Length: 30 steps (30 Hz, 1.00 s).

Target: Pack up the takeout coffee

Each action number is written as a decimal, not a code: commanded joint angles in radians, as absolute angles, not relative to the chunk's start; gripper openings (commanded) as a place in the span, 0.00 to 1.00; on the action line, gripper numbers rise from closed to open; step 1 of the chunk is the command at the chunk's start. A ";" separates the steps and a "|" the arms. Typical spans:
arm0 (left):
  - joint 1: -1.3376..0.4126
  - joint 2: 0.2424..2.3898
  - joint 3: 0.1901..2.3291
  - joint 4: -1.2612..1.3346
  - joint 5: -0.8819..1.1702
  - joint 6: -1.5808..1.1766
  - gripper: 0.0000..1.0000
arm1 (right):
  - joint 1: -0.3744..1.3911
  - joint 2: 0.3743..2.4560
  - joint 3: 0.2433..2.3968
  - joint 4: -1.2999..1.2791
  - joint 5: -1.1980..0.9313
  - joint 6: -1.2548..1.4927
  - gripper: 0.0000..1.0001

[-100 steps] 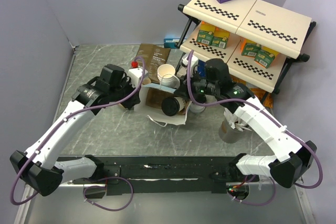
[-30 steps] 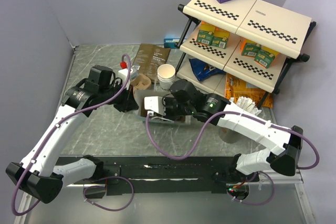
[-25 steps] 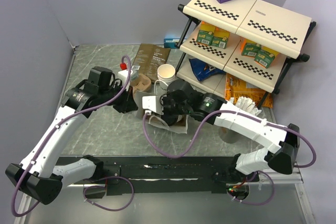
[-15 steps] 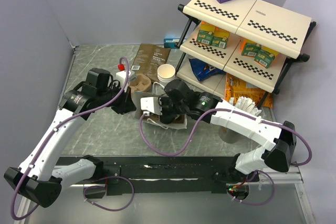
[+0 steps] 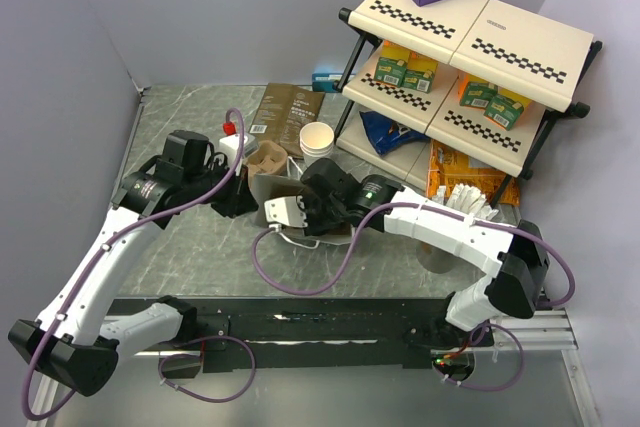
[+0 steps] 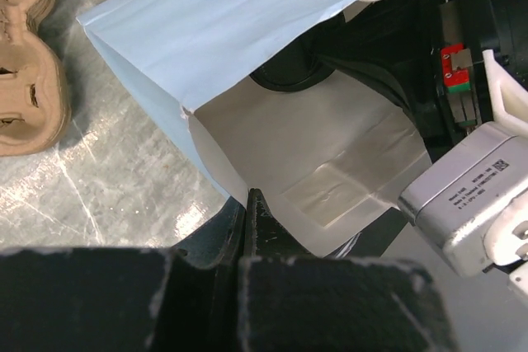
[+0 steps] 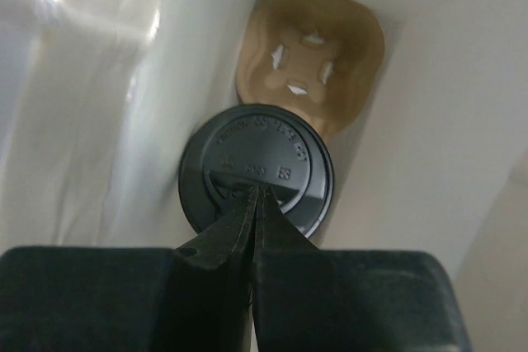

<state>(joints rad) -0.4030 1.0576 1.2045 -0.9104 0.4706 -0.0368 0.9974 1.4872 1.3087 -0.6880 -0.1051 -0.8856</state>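
Observation:
The takeout coffee (image 7: pixel 272 154) shows its round black lid inside a white paper bag (image 5: pixel 268 187), above a brown pulp cup carrier (image 7: pixel 309 55) lying at the bag's bottom. My right gripper (image 7: pixel 257 190) reaches down into the bag, its fingers shut together on a ridge of the lid. In the top view the bag and the wrist hide those fingers and the cup. My left gripper (image 6: pixel 250 194) is shut on the bag's (image 6: pixel 247 30) near edge and holds the mouth open; it sits left of the bag (image 5: pixel 243 203).
A stack of pulp carriers (image 5: pixel 268 158) lies just behind the bag, next to an open white cup (image 5: pixel 318 137) and a dark coffee pouch (image 5: pixel 290 107). A three-tier shelf rack (image 5: pixel 470 57) fills the back right. A metal cup (image 5: pixel 440 252) stands under the right arm.
The right arm has swung left and reached deeper into the bag. The left arm has barely moved and keeps its hold on the bag's edge.

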 commanded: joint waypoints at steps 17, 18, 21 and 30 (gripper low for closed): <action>-0.394 1.077 1.230 -0.894 0.462 -0.011 0.01 | 0.988 1.525 1.267 -0.729 0.075 -1.049 0.00; -0.394 1.078 1.232 -0.897 0.457 -0.011 0.01 | 0.982 1.529 1.270 -0.732 0.081 -1.055 0.00; -0.394 1.083 1.236 -0.899 0.448 -0.011 0.01 | 0.966 1.532 1.276 -0.750 0.090 -1.069 0.00; -0.393 1.103 1.255 -0.894 0.440 0.018 0.01 | 0.923 1.532 1.293 -0.839 0.110 -1.132 0.00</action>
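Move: The lidded cup I am working on inside the bag sits just under my shut right fingertips, about 5 cm down, 3 cm to the left and 1 cm ahead. The carrier's empty well is some 10 cm left, level with the hand, and 10 cm down. Beyond the bag, the cup stack stands about 20 cm ahead, 1 cm right. My left hand, shut on the bag's left rim, has that cup about 14 cm right, 4 cm ahead and 12 cm below. With my fingers shut inside the bag, I work my right hand forward and to the right by about 5 cm in all, easing it down a bit over a centimetre beside the cup's lid. My fingers swing some 15 degrees to point more steeply down and forward, seeming to push the lidded cup along. My left hand keeps its pinch on the bag's rim, giving way only about a centimetre forward and down. ##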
